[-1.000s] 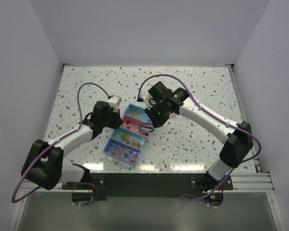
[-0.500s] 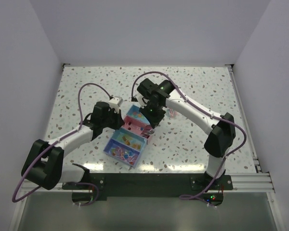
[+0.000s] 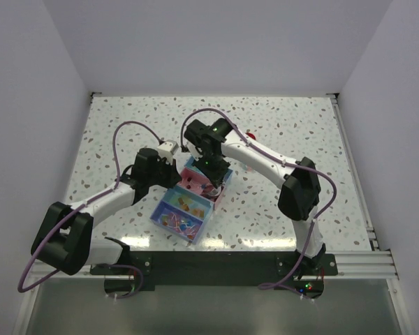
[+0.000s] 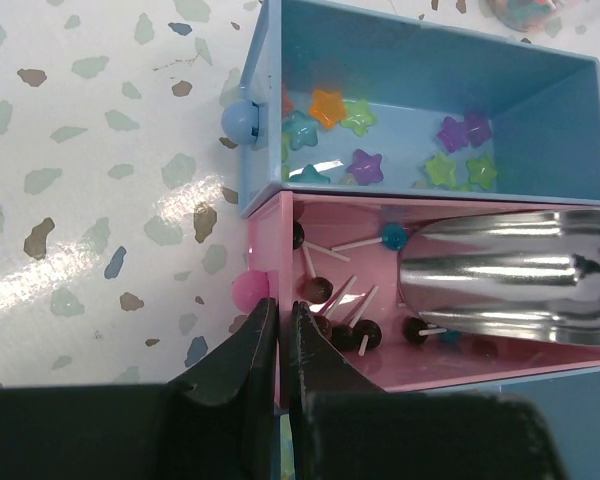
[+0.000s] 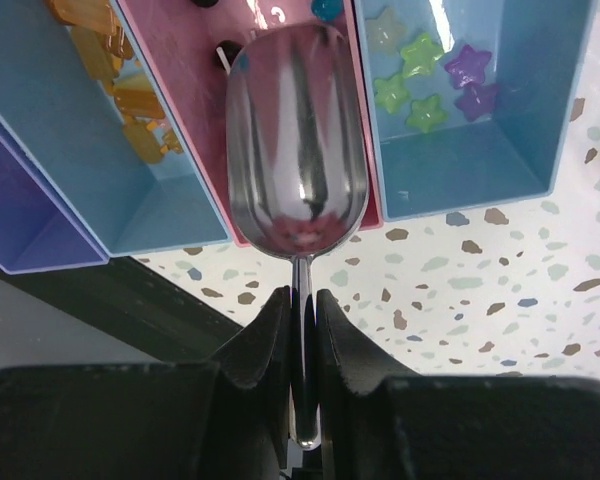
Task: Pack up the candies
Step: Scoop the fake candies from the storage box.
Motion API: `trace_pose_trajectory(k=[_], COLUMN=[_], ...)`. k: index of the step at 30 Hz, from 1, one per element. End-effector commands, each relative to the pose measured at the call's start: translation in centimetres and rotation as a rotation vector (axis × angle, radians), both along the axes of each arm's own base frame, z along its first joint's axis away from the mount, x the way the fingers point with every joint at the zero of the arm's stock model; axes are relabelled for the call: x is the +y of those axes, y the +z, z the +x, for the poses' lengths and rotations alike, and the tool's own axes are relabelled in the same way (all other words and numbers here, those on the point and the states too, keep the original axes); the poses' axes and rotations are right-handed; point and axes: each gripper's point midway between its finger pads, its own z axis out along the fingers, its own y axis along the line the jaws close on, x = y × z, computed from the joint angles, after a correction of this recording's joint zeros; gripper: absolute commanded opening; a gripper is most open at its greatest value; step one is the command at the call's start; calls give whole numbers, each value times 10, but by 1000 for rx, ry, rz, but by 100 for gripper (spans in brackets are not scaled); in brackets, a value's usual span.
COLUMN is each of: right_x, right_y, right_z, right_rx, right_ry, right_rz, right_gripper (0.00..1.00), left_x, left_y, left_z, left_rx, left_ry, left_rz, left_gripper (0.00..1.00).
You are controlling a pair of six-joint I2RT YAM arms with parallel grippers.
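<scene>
Four narrow trays lie side by side. The blue tray (image 4: 420,55) holds star-shaped candies (image 4: 363,163) in several colours. Beside it, the pink tray (image 4: 272,250) holds dark ball lollipops (image 4: 342,332) on white sticks. Orange candies (image 5: 130,100) lie in a second blue tray (image 5: 70,170). My left gripper (image 4: 280,308) is shut on the pink tray's end wall, next to its pink knob (image 4: 247,290). My right gripper (image 5: 302,297) is shut on the handle of a metal scoop (image 5: 298,150). The scoop's bowl hangs over the pink tray, and I see no candy in it.
A purple tray (image 5: 20,225) is the nearest of the row, towards the arms' black base rail (image 3: 216,262). A round red lid (image 3: 251,135) sits on a clear jar behind the right arm. The clear jar of mixed sweets (image 4: 528,8) peeks in beyond the blue tray.
My right arm has turned the scoop a little, still over the pink tray. The left arm and the trays have not moved.
</scene>
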Motion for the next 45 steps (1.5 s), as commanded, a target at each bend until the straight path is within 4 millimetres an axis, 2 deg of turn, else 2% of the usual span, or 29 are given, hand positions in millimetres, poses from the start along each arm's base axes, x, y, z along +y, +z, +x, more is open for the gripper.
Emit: trace_pose_trajectory(k=[1, 5, 14, 22, 25, 26, 28, 29, 30, 31, 32, 34, 35, 36, 37, 38, 39, 43, 45], right_x=[-32, -14, 30, 55, 70, 80, 85, 98, 94, 95, 101, 94, 94, 89, 90, 90, 86, 78, 73], right_y=[1, -8, -12, -28, -29, -23, -30, -25, -32, -33, -30, -37, -34, -39, -33, -27, -32, -17, -16], right_z=[-15, -9, 9, 15, 18, 24, 19, 27, 19, 18, 26, 21, 28, 26, 24, 32, 30, 34, 32], right_rx=[48, 15, -83, -74, -84, -115, -101, -141, -123, -126, -153, -141, -158, -146, -137, -159, -152, -184, -181], right_ry=[-9, 11, 22, -33, -73, -79, -85, -87, -85, -85, -92, -96, -103, -109, -98, -103, -103, -80, -70], right_rz=[-179, -134, 66, 159, 235, 295, 343, 421, 441, 473, 532, 558, 594, 597, 632, 670, 673, 716, 729], right_gripper=[0, 0, 0, 0, 0, 0, 0, 0, 0, 0, 0, 0, 0, 0, 0, 0, 0, 0, 0], left_x=[-22, -24, -26, -29, -32, -33, -34, -34, -34, -33, -31, -29, -27, -26, -23, -21, -18, -8, -4], left_y=[26, 27, 28, 30, 31, 31, 30, 30, 30, 30, 29, 30, 27, 27, 26, 25, 25, 23, 24], left_z=[7, 5, 4, 3, 2, 2, 0, 0, -1, -1, 0, 1, 0, 0, 2, 2, 3, 11, 14], left_rx=[-59, -51, -41, -31, -26, -28, -19, -18, -16, -17, -16, -26, -19, -21, -25, -22, -24, -30, -33], left_ry=[-51, -51, -40, -35, -37, -38, -36, -38, -35, -28, -21, -10, -4, 1, 13, 23, 36, 92, 106], left_rz=[-119, -132, -162, -192, -214, -221, -225, -227, -226, -224, -219, -208, -198, -192, -181, -172, -163, -111, -85], left_gripper=[0, 0, 0, 0, 0, 0, 0, 0, 0, 0, 0, 0, 0, 0, 0, 0, 0, 0, 0])
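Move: The lollipops in the pink compartment lie mostly near its left end, about 12 cm left of the right gripper, 5 cm ahead and 12 cm below. That gripper already holds the scoop by its handle. From the same hand, the star candies in the blue compartment are some 11 cm ahead and 6 cm left, the amber gummies roughly 11 cm left and 2 cm back. The left gripper has the lollipops about 4 cm to its right, 1 cm ahead and 5 cm below. Lower the right gripper about 6 cm, carrying the scoop some 4 cm left along the pink compartment towards its left end wall. Late in the descent, swing the fingertips and bowl roughly 30 degrees to the left, laying the scoop in among the lollipops; keep both grips closed. Hold the pink end wall with the left gripper, easing about 1 cm forward and left at the end. ##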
